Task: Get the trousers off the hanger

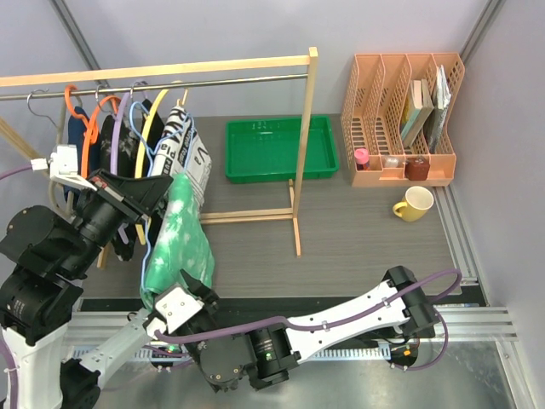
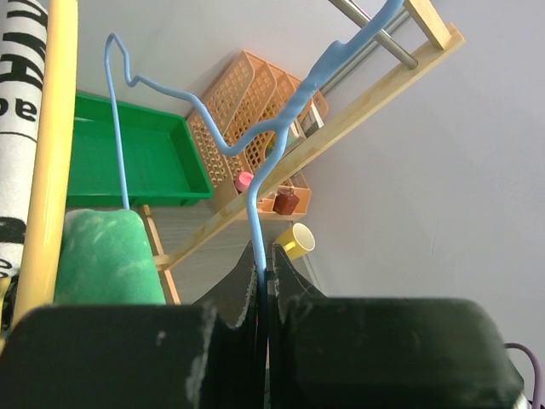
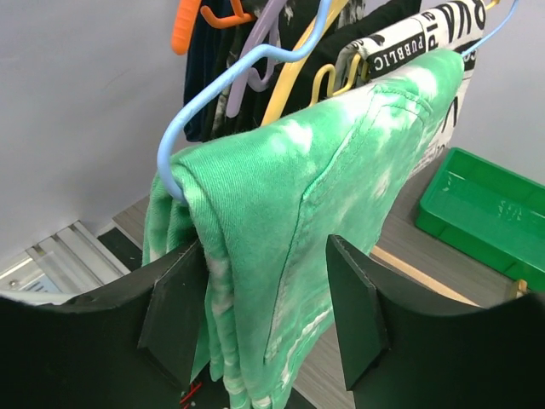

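The green, whitish-mottled trousers [image 1: 179,234] hang folded over the bottom wire of the light blue hanger [image 1: 146,241], in front of the clothes rack. My left gripper [image 1: 163,187] is shut on the hanger [image 2: 255,170], pinching its thin wire between the fingertips [image 2: 266,277]; the trousers [image 2: 106,256] show to its left. My right gripper [image 3: 264,307] stands open astride the hanging trousers [image 3: 341,170]. Its left finger [image 3: 174,307] touches the cloth and its right finger [image 3: 353,311] stands a little off it. The hanger's rounded end [image 3: 174,162] shows just above.
A wooden rack [image 1: 302,145] carries an orange hanger [image 1: 85,128], a yellow hanger [image 1: 149,128] and a newspaper-print garment [image 1: 189,153]. Behind it lies a green tray [image 1: 268,149]. An orange organiser [image 1: 400,119] and a yellow mug [image 1: 415,204] stand at the right.
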### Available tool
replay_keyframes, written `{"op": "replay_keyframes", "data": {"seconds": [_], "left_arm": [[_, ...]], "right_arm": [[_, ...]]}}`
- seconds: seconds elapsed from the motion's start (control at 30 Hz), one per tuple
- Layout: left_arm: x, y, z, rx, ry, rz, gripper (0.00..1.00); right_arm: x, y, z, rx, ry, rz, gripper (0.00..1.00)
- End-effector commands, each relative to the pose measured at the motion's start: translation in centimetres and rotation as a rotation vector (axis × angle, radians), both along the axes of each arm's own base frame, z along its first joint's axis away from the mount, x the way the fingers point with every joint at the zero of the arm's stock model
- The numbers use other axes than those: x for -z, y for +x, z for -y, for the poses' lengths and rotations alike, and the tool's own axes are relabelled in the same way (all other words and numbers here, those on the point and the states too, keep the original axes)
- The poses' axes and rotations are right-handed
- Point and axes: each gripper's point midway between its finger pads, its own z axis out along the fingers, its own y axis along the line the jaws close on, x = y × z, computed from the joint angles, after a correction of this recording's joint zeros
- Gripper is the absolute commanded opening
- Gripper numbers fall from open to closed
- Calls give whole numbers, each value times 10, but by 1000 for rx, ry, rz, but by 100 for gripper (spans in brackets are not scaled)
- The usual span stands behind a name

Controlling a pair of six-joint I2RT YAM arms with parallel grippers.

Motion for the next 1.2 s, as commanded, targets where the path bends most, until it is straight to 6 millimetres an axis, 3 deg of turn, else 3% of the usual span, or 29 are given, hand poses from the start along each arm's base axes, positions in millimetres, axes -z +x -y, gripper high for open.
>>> {"op": "replay_keyframes", "data": {"seconds": [0.0,0.07,0.17,0.3,0.33,0.47,0.6,0.8,0.83,0.93,1.17], "left_arm": [[-39,-4,5,34,-99,112,0],[-40,-4,6,37,-102,114,1],[-38,-3,7,39,-100,110,1],[-37,-3,9,50,-104,100,0],[-36,-2,10,55,-103,98,1],[-36,-3,11,58,-103,99,1],[-35,-2,13,69,-106,90,1],[-37,-5,12,71,-99,99,1],[-36,-4,12,71,-95,96,1],[-34,-4,13,73,-84,99,1],[-18,0,21,109,-30,74,1]], "right_arm": [[-7,13,10,80,82,-49,60],[-2,18,13,107,63,-36,56],[-2,26,24,173,84,-42,43],[2,35,29,211,81,-34,36],[3,35,29,212,81,-31,36],[-1,41,29,242,68,16,53],[-5,46,24,261,70,75,58],[-13,58,33,298,93,99,33],[-11,59,36,299,91,100,19],[-14,61,45,298,77,101,1],[-35,61,58,257,13,85,1]]}}
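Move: Right hand, fingers open: the green trousers' middle is about 8 cm ahead, 1 cm left and 2 cm lower; their near end is only a few centimetres off. The print trousers hang roughly 21 cm ahead, neither left nor right, and the yellow hanger some 20 cm ahead and 4 cm left. From the left hand, already shut on an arm of the blue hanger, the green trousers' middle lies about 9 cm back, 3 cm left and 12 cm below. Bring the right gripper about 5 cm forward into the near end of the green trousers, drifting right and sinking some 2 cm, while turning it roughly 15 degrees clockwise and tipping the fingers up. Half close, reopen, then shut to pinch the hanging cloth just under the blue hanger's near end. Keep the left grip on the hanger and ease it slightly right. ##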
